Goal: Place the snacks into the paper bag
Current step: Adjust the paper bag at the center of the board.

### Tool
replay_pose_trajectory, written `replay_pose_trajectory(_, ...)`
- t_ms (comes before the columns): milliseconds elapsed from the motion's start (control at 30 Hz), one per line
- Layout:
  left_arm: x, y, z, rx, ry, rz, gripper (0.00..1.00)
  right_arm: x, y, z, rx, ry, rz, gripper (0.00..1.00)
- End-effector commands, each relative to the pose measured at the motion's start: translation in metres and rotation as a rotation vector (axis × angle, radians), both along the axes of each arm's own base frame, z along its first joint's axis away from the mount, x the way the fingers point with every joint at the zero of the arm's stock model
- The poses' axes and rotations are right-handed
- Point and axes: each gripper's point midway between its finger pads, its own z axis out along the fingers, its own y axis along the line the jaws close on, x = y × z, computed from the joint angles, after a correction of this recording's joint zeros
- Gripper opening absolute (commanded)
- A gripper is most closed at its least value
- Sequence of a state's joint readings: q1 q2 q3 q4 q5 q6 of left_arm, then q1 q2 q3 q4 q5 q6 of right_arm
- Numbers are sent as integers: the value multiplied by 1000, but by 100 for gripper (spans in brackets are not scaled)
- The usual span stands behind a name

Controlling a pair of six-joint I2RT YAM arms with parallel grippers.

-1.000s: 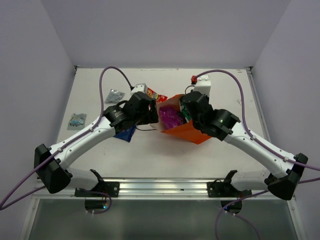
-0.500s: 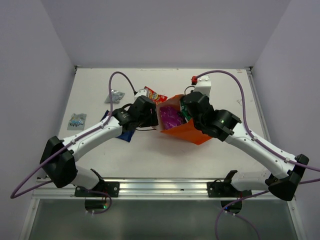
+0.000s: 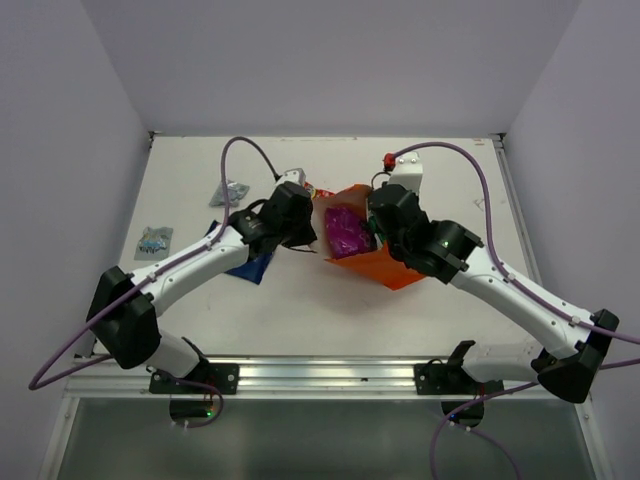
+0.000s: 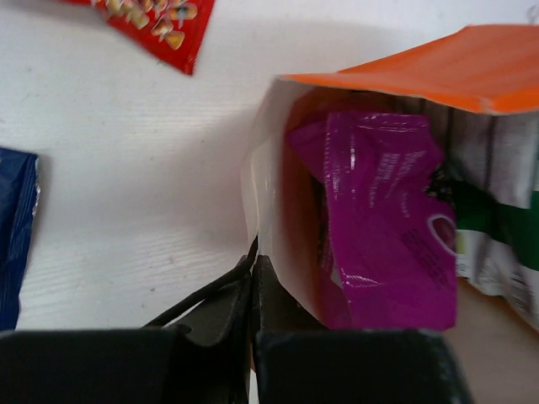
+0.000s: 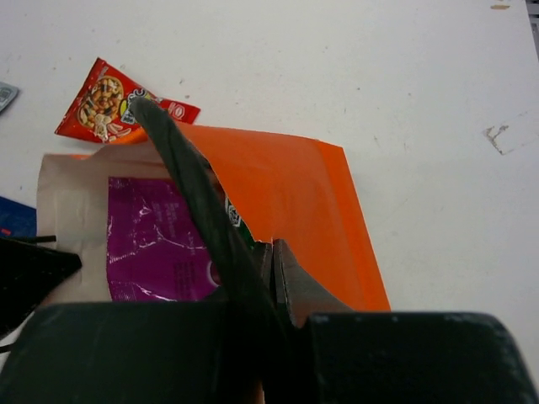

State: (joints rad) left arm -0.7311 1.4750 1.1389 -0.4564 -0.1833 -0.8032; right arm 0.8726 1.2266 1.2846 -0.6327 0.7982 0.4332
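The orange paper bag (image 3: 378, 258) lies on its side mid-table, mouth toward the left arm. A magenta packet (image 3: 346, 231) and a green-and-white packet (image 4: 493, 220) lie inside it. My left gripper (image 4: 253, 259) is shut on the pale left rim of the bag (image 4: 472, 67), a black cord handle beside its finger. My right gripper (image 5: 274, 246) is shut on the orange upper edge of the bag (image 5: 295, 185), the other cord handle (image 5: 192, 181) crossing in front. A red packet (image 3: 313, 190) lies just behind the bag, and a dark blue packet (image 3: 250, 266) lies under the left arm.
Two small silvery packets lie at the left, one (image 3: 230, 191) toward the back and one (image 3: 153, 242) near the table's left edge. A white camera mount with a red cable plug sits on my right wrist. Purple cables arch over both arms.
My left gripper has moved right to the bag's mouth and closed on its rim. The bag's mouth now stands wider, showing more of the magenta packet. The right gripper has kept its hold.
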Motion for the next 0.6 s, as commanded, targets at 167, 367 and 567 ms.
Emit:
replay_pose_trajectory(167,25,-43,153,-127,-255,-161,0,-2,-18,9,21,-29,-44,0)
replay_pose_trajectory(367,36,-52,131,-43,-182,-206,0,-2,-18,0,57,26,-27,0)
replay_pose_trajectory(567,48,-37,128,87,-194,-179,0,-2,-10,4,74,31,8,0)
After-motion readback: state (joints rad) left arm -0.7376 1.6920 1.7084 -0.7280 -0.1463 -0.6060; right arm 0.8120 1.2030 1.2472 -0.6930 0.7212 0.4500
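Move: The left gripper is already shut on the paper bag's left rim. The bag's middle lies about 12 cm to its right, nearly level ahead and some 5 cm lower. The purple pack sits in the mouth, 7 cm right and 3 cm ahead. On the board, roughly 14 cm below, the red snack lies 16 cm ahead and 2 cm left, the blue snack 17 cm left and 4 cm ahead. From the right gripper, holding the opposite rim, the bag's middle is some 17 cm below, 2 cm left and 1 cm ahead. Keep the left fingers pinched on the bag's left rim and swing that rim quickly up about 13 cm while carrying it roughly 4 cm forward and 4 cm right, towards the right gripper; then ease down 3 to 4 cm, turning the wrist about 10 degrees clockwise. Keep the right grip on the other rim, giving way about 2 cm left and then 2 cm down. ##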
